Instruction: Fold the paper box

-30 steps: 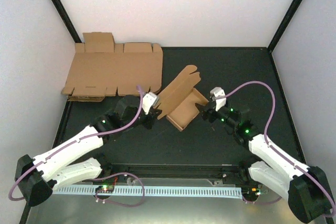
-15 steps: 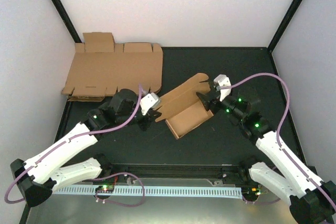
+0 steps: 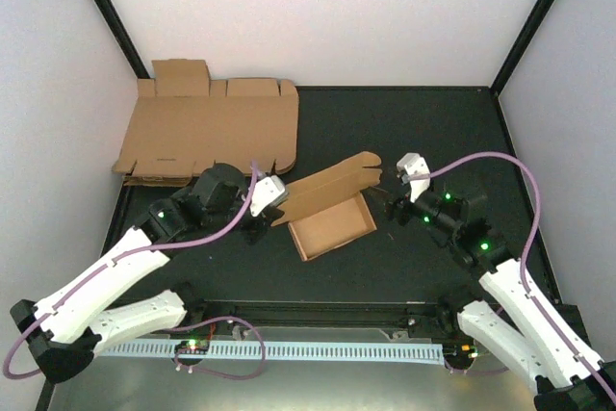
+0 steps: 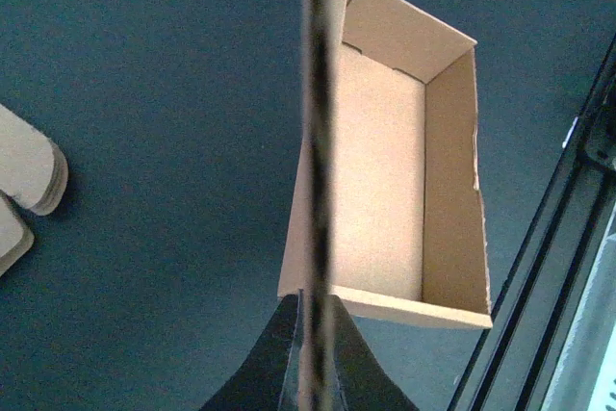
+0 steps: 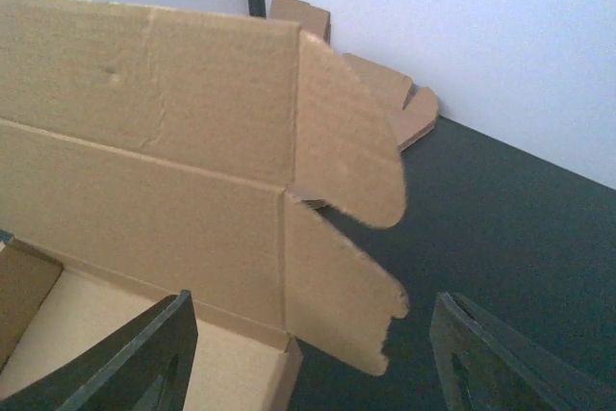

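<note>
The paper box (image 3: 332,225) sits half-folded mid-table: an open brown tray with its long lid panel (image 3: 327,188) standing up along the far side. My left gripper (image 3: 273,207) is shut on the left end of that panel. In the left wrist view the panel (image 4: 318,122) runs edge-on between the closed jaws of the left gripper (image 4: 314,310), with the tray (image 4: 385,190) to its right. My right gripper (image 3: 395,201) is open just off the box's right end. In the right wrist view the panel's rounded side flaps (image 5: 337,276) stand between the spread jaws of the right gripper (image 5: 313,358), untouched.
Larger flat cardboard sheets (image 3: 207,127) lie at the back left against the wall; their tabs (image 4: 24,175) show in the left wrist view. White walls close in three sides. A black rail (image 3: 318,310) runs along the near edge.
The left gripper has drawn the box left and nearer, swinging the lid panel flatter across the view. The right gripper went up to the lid's right end, then backed off to the right.
</note>
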You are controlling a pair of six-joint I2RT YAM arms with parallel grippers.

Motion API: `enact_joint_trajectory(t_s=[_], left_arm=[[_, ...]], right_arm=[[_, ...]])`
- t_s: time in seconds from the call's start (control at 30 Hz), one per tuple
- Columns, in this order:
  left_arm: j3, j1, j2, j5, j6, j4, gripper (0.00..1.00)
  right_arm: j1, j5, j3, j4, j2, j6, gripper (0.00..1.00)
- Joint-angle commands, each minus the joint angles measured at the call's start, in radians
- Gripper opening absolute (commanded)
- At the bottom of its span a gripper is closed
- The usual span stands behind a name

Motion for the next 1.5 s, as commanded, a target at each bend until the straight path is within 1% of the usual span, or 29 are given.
enact_joint_trajectory(t_s=[0.0,0.1,0.2,0.33,0.43,0.57,0.63,0.8,0.83,0.9,1.0,1.13,1.23,1.37,1.4,1.47], left_arm=[[0.044,0.008,-0.048,-0.032,0.055,-0.056,0.01],[0.036,0.008,-0.079,-0.021,0.079,-0.057,0.02],[0.015,0.008,-0.115,-0.012,0.077,-0.032,0.02],[-0.026,0.007,-0.149,0.06,0.094,0.002,0.01],[-0.028,0.006,-0.151,0.049,0.097,-0.008,0.02],[-0.031,0.006,-0.149,0.033,0.087,-0.011,0.02],[-0.033,0.006,-0.149,0.035,0.089,-0.008,0.01],[-0.03,0.006,-0.144,0.049,0.093,-0.006,0.01],[-0.031,0.006,-0.144,0.051,0.093,-0.007,0.01],[-0.031,0.006,-0.143,0.047,0.093,-0.006,0.02],[-0.031,0.006,-0.137,0.032,0.084,-0.002,0.01],[-0.027,0.006,-0.126,-0.035,0.034,0.011,0.01],[-0.027,0.006,-0.118,-0.038,0.011,0.033,0.01],[-0.019,0.006,-0.095,-0.074,-0.026,0.05,0.02],[-0.014,0.007,-0.086,-0.088,-0.044,0.057,0.02],[-0.009,0.007,-0.066,-0.109,-0.095,0.08,0.05]], right_arm=[[-0.004,-0.042,0.002,-0.037,-0.026,-0.056,0.7],[-0.004,-0.16,-0.013,-0.021,-0.031,-0.109,0.71],[-0.005,-0.203,-0.025,-0.01,-0.036,-0.138,0.71],[-0.004,-0.197,-0.021,-0.002,-0.023,-0.133,0.71],[-0.004,-0.182,-0.011,0.0,-0.024,-0.128,0.71],[-0.004,-0.093,-0.011,0.009,-0.054,-0.12,0.74],[-0.004,-0.086,-0.017,0.021,-0.062,-0.12,0.74],[-0.004,-0.124,-0.008,0.026,-0.035,-0.123,0.73],[-0.004,-0.134,-0.004,0.028,-0.029,-0.126,0.72],[-0.004,-0.173,0.005,0.026,-0.013,-0.136,0.65],[-0.004,-0.218,0.022,0.02,0.013,-0.141,0.5],[-0.004,-0.219,0.027,0.016,0.024,-0.137,0.36],[-0.004,-0.216,0.017,0.035,0.03,-0.124,0.25],[-0.004,-0.214,0.017,0.037,0.047,-0.111,0.17],[-0.004,-0.208,0.015,0.041,0.051,-0.107,0.14],[-0.005,-0.196,0.008,0.059,0.058,-0.097,0.1]])
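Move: The left hand already holds the lid's left corner; the lid's right end flap is about 23 cm to its right, 11 cm ahead and slightly higher. From the open right hand, that flap lies some 4 cm left, 1 cm ahead and 1 cm higher. The tray's middle is roughly 13 cm left of the right hand, 10 cm back and 10 cm below. The right hand goes about 3 cm left and back, pinching the lid's right edge; left keeps its hold. ##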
